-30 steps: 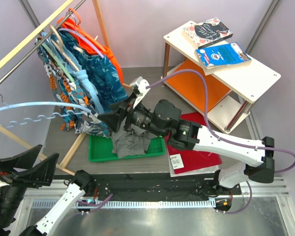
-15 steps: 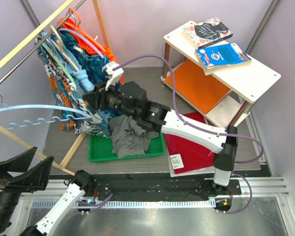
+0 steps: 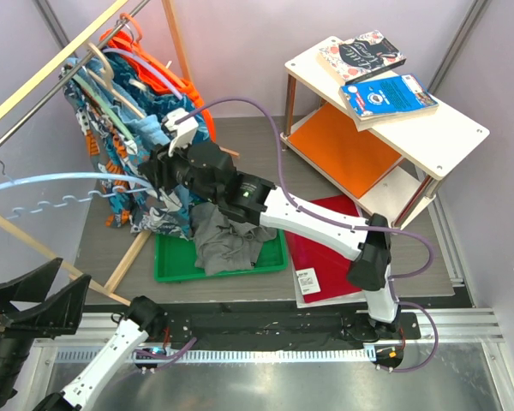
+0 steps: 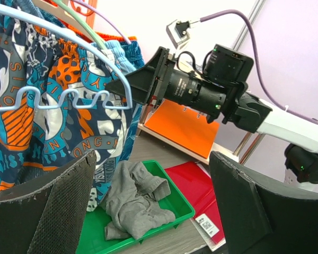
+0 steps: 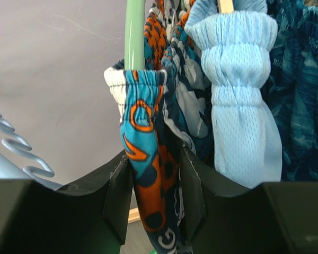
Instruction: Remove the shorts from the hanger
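Observation:
Floral shorts in dark blue, orange and white hang on a green hanger on the rack. My right gripper reaches into the rack. In the right wrist view its jaws are part open around a fold of the floral shorts just below the waistband. Grey shorts lie crumpled in a green tray. My left gripper is open and empty at the near left, well short of the rack. In its view the floral shorts hang behind a light-blue hanger.
Light-blue mesh shorts hang beside the floral pair. The light-blue hanger juts out left of the rack. A wooden rack leg crosses the near left. A red folder lies beside the tray. A white side table with books stands at the right.
My right arm has swung left and away from over the green tray to the rack, and its jaws are now around the floral shorts. My left gripper has barely moved.

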`<state>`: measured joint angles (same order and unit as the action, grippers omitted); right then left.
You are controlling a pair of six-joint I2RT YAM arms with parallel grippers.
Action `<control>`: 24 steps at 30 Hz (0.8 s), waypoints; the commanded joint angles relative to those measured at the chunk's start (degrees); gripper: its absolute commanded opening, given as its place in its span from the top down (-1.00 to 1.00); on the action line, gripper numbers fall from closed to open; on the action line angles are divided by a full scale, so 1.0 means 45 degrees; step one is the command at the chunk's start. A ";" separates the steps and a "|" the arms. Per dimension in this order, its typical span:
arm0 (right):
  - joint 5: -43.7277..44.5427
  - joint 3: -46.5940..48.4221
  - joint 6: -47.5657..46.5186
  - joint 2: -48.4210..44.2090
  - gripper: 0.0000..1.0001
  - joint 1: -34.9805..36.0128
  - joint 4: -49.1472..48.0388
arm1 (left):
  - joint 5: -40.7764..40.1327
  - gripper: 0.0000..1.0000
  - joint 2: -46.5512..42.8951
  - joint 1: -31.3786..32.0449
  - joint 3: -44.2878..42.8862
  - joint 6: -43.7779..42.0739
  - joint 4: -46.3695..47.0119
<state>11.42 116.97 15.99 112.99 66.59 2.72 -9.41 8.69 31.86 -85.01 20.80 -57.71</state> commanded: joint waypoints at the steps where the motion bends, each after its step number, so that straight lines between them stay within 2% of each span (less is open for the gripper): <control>1: 0.0255 0.1348 -0.0291 0.0535 0.13 0.0027 -0.0214 | -0.0057 -0.72 0.0081 0.0069 -0.0307 -0.0032 -0.0065; 6: 0.0158 0.2229 -0.0310 0.1256 0.42 -0.0129 -0.0214 | -0.0135 -0.72 0.0022 0.0069 -0.0308 -0.0012 -0.0105; 7: 0.0080 0.2462 -0.0330 0.1316 0.58 -0.0129 -0.0214 | -0.0116 -0.72 0.0003 0.0069 -0.0308 0.0007 -0.0124; 10: 0.0041 0.2815 -0.0350 0.1570 0.90 -0.0246 -0.0175 | -0.0135 -0.72 0.0022 0.0069 -0.0327 0.0046 -0.0144; 12: -0.0115 0.2855 -0.0331 0.1629 0.84 -0.0324 -0.0175 | -0.0135 -0.72 0.0003 0.0069 -0.0327 0.0066 -0.0144; 13: -0.0271 0.2913 -0.0311 0.1668 0.66 -0.0324 -0.0175 | -0.0136 -0.72 0.0003 0.0069 -0.0308 0.0085 -0.0163; 15: -0.0291 0.2952 -0.0311 0.1707 0.60 -0.0363 -0.0175 | -0.0136 -0.72 -0.0016 0.0069 -0.0288 0.0105 -0.0163; 17: -0.0621 0.2991 -0.0369 0.1747 0.70 -0.0383 -0.0194 | -0.0136 -0.72 0.0022 0.0069 -0.0269 0.0125 -0.0144; 18: -0.0740 0.2972 -0.0408 0.1747 0.79 -0.0383 -0.0214 | -0.0136 -0.72 0.0022 0.0069 -0.0268 0.0144 -0.0163; 19: -0.0876 0.2933 -0.0428 0.1727 0.98 -0.0383 -0.0233 | -0.0136 -0.72 0.0022 0.0069 -0.0268 0.0163 -0.0124; 24: -0.2260 0.2272 -0.1343 0.1396 0.98 -0.0403 -0.1030 | -0.0116 -0.72 0.0022 0.0089 -0.0268 0.0183 -0.0144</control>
<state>8.14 127.61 13.72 120.29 64.47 3.29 -9.45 8.69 31.88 -86.02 21.06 -58.15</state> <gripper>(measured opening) 0.204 0.860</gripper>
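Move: The near end of the patterned shorts' waistband, on the green hanger, sits between the right hand's open fingertips, its pinch spot about 2 cm farther forward, 2 cm left and 1 cm up. At about the same height, the light-blue shorts are some 8 cm ahead and 1 cm right, the dark teal shorts about 12 ahead and 3 right; the empty blue hanger's near end is roughly 5 cm back and 1 left. From the left hand, that waistband end lies about 28 cm ahead, 4 right, slightly lower. The right fingers close from about half open onto the near end of the patterned shorts' waistband and pinch it between their tips, the cloth keeping them from shutting fully. While closing, the hand works some 3 cm forward and to its left, rising about 1 cm along the waistband, then holds nearly still with the grip effort raised. ##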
